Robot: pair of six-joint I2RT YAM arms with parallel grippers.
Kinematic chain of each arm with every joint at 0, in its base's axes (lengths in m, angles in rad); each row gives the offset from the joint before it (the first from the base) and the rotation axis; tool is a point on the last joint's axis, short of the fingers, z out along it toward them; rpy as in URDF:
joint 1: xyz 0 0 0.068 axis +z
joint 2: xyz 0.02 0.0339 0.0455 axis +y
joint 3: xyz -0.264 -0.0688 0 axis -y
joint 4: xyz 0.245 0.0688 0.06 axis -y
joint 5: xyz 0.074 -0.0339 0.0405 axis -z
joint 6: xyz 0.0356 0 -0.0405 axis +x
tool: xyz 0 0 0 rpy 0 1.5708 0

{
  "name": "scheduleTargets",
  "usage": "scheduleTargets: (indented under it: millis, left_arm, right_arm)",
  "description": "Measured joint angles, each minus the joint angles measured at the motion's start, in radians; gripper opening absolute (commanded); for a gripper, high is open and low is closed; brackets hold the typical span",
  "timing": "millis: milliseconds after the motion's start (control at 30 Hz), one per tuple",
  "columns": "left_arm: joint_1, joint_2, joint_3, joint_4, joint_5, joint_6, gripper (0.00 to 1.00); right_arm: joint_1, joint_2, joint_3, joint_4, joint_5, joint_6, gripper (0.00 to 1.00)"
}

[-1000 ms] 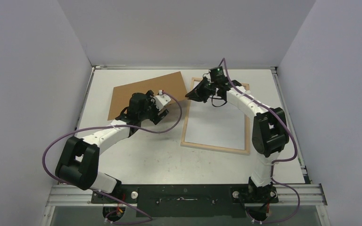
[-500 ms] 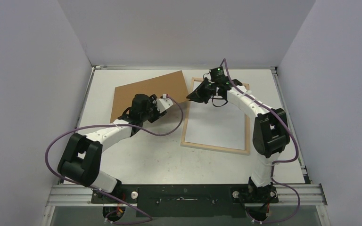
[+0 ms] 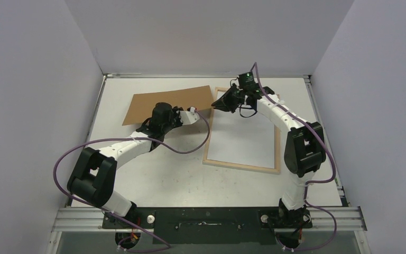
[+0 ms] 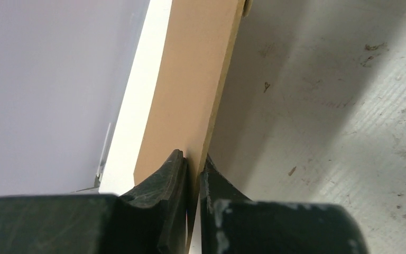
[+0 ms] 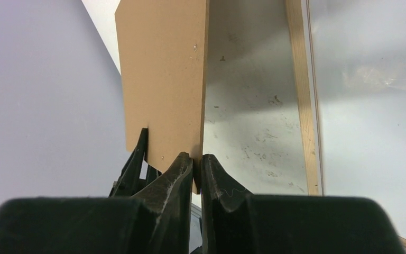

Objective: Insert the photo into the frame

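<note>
The frame, a thin pale-wood rim, lies flat at the right of the table. A plain white sheet fills it. No printed side shows, so I cannot tell whether that sheet is the photo. A brown hardboard sheet hangs tilted above the table left of the frame, held by both grippers. My left gripper is shut on its near edge. At the corner nearest the frame my right gripper is shut on the sheet. In each wrist view the jaws clamp the thin board, left and right.
Grey walls close in the table at the back and on both sides. Bare scuffed tabletop lies in front of the board and the frame. A small metal clip sits on the board's near edge.
My left gripper has shut on the hardboard sheet. The board has shifted and tilted a little. The right gripper has kept its grip.
</note>
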Motion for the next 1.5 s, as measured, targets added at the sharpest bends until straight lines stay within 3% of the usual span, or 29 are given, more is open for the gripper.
scheduleTargets:
  millis: [333, 467, 700, 800, 1000, 1500]
  left_arm:
    - [0.002, 0.0, 0.063, -0.058, -0.047, 0.002, 0.0]
    - [0.002, 0.0, 0.118, -0.12, -0.069, -0.028, 0.0]
    - [0.045, 0.0, 0.225, -0.236, -0.058, -0.126, 0.0]
    - [0.124, -0.003, 0.322, -0.328, 0.018, -0.204, 0.0]
    - [0.303, -0.084, 0.44, -0.388, 0.142, -0.373, 0.0]
    - [0.428, -0.139, 0.574, -0.469, 0.318, -0.759, 0.0]
  right_arm:
    - [-0.005, -0.029, -0.032, 0.099, -0.012, 0.086, 0.63]
    - [-0.017, -0.081, -0.07, 0.214, -0.015, 0.111, 0.74]
    - [-0.04, -0.167, -0.07, 0.394, 0.01, 0.065, 0.76]
    - [-0.045, -0.214, -0.07, 0.426, 0.033, 0.023, 0.76]
    - [-0.045, -0.281, -0.071, 0.43, 0.084, -0.072, 0.74]
    - [-0.045, -0.285, -0.121, 0.414, 0.119, -0.135, 0.75]
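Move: The left hand already pinches the near long edge of the tan backing board; the board's middle lies roughly 8 cm ahead of that hand, 4 cm left and 4 cm below. The right hand holds the near right corner, with the board's middle about 7 cm ahead, 15 cm left and 6 cm down. The frame's middle is some 11 cm right of the right hand, 2 cm nearer the base and about 15 cm below. Upward and to its left, slowly at first and then fast, the left hand carries the still-pinched backing board about 20 cm up and 10 cm left, rolling nearly 50 degrees so its left side drops, and turning counter-clockwise. The right hand opens wide, lets go of the corner and rises over 15 cm before sinking slightly, tipping its fingers up. ##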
